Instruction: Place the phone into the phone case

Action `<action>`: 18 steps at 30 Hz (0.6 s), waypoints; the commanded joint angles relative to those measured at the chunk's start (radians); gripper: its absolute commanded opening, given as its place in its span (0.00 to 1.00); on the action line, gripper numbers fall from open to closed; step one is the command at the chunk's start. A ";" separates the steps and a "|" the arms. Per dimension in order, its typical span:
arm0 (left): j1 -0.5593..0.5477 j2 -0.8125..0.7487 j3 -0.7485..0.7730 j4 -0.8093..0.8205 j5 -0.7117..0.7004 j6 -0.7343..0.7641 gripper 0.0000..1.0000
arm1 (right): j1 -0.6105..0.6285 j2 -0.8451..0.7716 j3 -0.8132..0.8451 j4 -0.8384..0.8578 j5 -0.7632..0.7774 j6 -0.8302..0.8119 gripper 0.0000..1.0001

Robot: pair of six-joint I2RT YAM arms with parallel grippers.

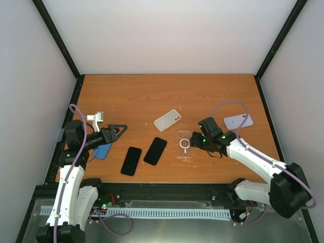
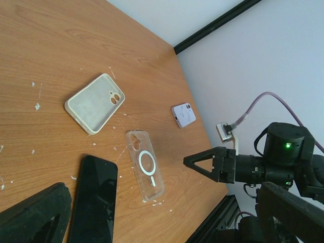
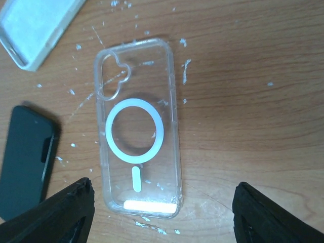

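Two black phones lie face up on the wooden table, one (image 1: 155, 151) just left of a clear phone case (image 1: 185, 145) with a white ring, the other (image 1: 131, 161) further left. My right gripper (image 1: 197, 142) hovers at the clear case's right end. In the right wrist view its fingers (image 3: 66, 215) stand wide on either side of the clear case's (image 3: 137, 126) near end, touching nothing; the gripper (image 3: 162, 217) is open. My left gripper (image 1: 117, 132) is open and empty, left of both phones. The left wrist view shows one phone (image 2: 93, 202) and the clear case (image 2: 146, 164).
A grey-white case (image 1: 167, 120) lies hollow side up behind the phones, and a lilac case (image 1: 238, 120) sits at the far right. A blue flat object (image 1: 103, 150) lies under my left arm. White crumbs dot the wood around the clear case.
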 commanded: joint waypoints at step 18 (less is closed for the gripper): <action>-0.002 0.009 0.012 -0.024 -0.049 0.044 0.99 | 0.244 0.470 0.267 -0.054 0.276 0.021 0.95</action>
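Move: The clear phone case lies on the table roughly 6 cm to the right hand's left and 3 cm ahead, about 8 cm below it. The nearer black phone is some 21 cm to that hand's left and level with it; the grey case is about 16 cm ahead and 15 cm left. From the left hand the clear case is roughly 26 cm to the right, 5 cm ahead and 21 cm down. Over the clear case comes the right hand, travelling about 5.5 cm left, sinking some 4 cm and easing a little forward, the last stretch mostly down. Its already parted fingers open wider as the hand rolls about 15 degrees, left side dipping, so they lean less to the left and come above the case's two long sides, not yet touching. ##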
